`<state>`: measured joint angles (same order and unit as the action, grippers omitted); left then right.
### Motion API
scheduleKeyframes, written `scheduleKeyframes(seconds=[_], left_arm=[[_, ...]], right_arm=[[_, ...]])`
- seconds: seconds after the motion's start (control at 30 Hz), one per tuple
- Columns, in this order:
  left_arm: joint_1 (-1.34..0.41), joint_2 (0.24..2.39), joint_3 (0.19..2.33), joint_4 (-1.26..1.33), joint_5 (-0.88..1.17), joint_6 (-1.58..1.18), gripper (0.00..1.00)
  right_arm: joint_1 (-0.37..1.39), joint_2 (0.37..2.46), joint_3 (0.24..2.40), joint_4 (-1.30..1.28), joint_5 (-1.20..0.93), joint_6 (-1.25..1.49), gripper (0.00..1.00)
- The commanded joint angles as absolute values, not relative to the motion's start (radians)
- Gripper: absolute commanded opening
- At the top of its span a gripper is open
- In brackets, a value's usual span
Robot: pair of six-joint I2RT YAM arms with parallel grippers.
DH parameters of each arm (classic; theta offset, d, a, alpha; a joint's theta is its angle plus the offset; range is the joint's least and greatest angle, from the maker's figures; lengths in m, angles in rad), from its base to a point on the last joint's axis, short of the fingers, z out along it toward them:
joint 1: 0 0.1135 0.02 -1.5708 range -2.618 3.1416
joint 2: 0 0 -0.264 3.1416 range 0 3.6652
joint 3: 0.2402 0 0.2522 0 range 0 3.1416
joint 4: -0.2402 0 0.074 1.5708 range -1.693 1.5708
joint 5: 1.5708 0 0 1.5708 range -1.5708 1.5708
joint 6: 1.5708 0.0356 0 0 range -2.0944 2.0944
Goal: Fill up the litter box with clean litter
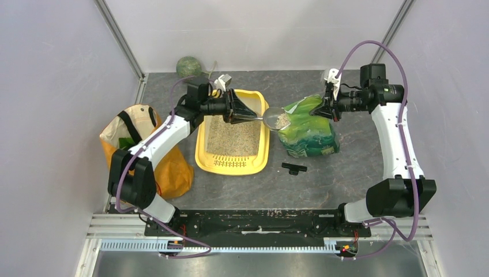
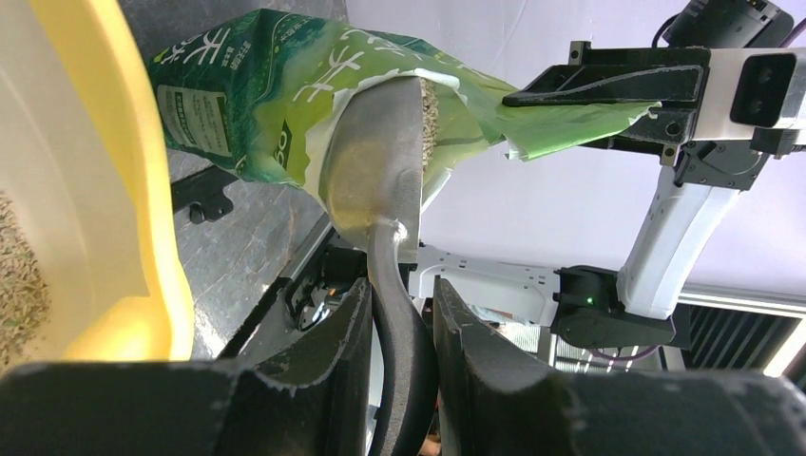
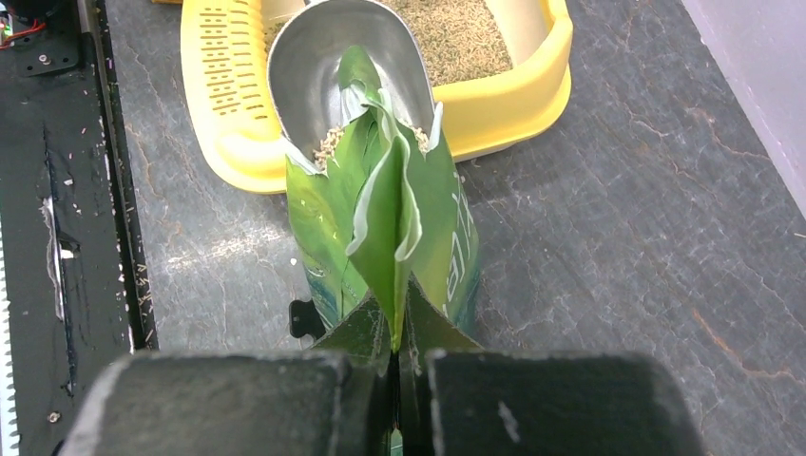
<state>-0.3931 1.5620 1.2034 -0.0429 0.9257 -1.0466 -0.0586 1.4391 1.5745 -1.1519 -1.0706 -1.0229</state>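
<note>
The yellow litter box (image 1: 201, 154) lies mid-table with its slotted grille toward me and a layer of clean litter (image 1: 233, 137) inside. My left gripper (image 1: 245, 113) is shut on the handle of a metal scoop (image 1: 278, 120). The scoop's bowl holds some litter and hangs between the box's right rim and the mouth of the green bag (image 1: 308, 131). In the left wrist view the handle (image 2: 404, 351) sits pinched between the fingers. My right gripper (image 3: 394, 356) is shut on the bag's (image 3: 380, 218) top edge, holding it upright, with the scoop (image 3: 323, 66) just beyond the opening.
An orange shopping bag (image 1: 167, 167) stands at the left, against the left arm. A green round object (image 1: 188, 66) rests at the back wall. A small black piece (image 1: 294, 168) lies on the table in front of the green bag. Enclosure walls close in three sides.
</note>
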Motion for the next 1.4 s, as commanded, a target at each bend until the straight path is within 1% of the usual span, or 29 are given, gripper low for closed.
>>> scheduleKeyframes(seconds=[0.0,0.43,0.47,0.73,1.37], left_arm=[[-0.349,1.473,1.185,-0.031,0.982,-1.008,0.02],[-0.265,1.432,1.131,-0.034,1.019,-1.008,0.02],[-0.261,1.431,1.130,-0.034,1.022,-1.008,0.02],[-0.208,1.401,1.117,-0.034,1.041,-1.013,0.02],[-0.083,1.318,1.062,-0.100,1.089,-0.984,0.02]], right_arm=[[-0.048,1.375,1.646,-1.039,-1.193,-0.999,0.00],[-0.005,1.400,1.657,-0.977,-1.168,-0.943,0.00],[0.023,1.402,1.661,-0.977,-1.165,-0.942,0.00],[0.073,1.427,1.668,-0.944,-1.127,-0.914,0.00],[0.143,1.469,1.669,-0.872,-1.079,-0.864,0.00]])
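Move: The left hand holds the scoop above the litter box, whose middle lies about 5 cm to its left, 3 cm ahead and 20 cm below. The litter bag's middle is some 21 cm to this hand's right, 2 cm ahead and 13 cm lower; the black clip lies 20 cm right, 10 cm back and 26 cm down. From the right hand, still pinching the bag's top, the litter box is about 27 cm left, 4 cm ahead and 22 cm below. Keeping its grip on the handle, the left hand carries the loaded scoop about 10 cm left at nearly the same height, drawing the bowl back from the bag's opening towards the litter box and turning some 10 degrees counter-clockwise. The right hand keeps the bag's top edge pinched shut between its fingers and follows about 5 cm left, bringing the bag along towards the box with only a slight counter-clockwise turn. ##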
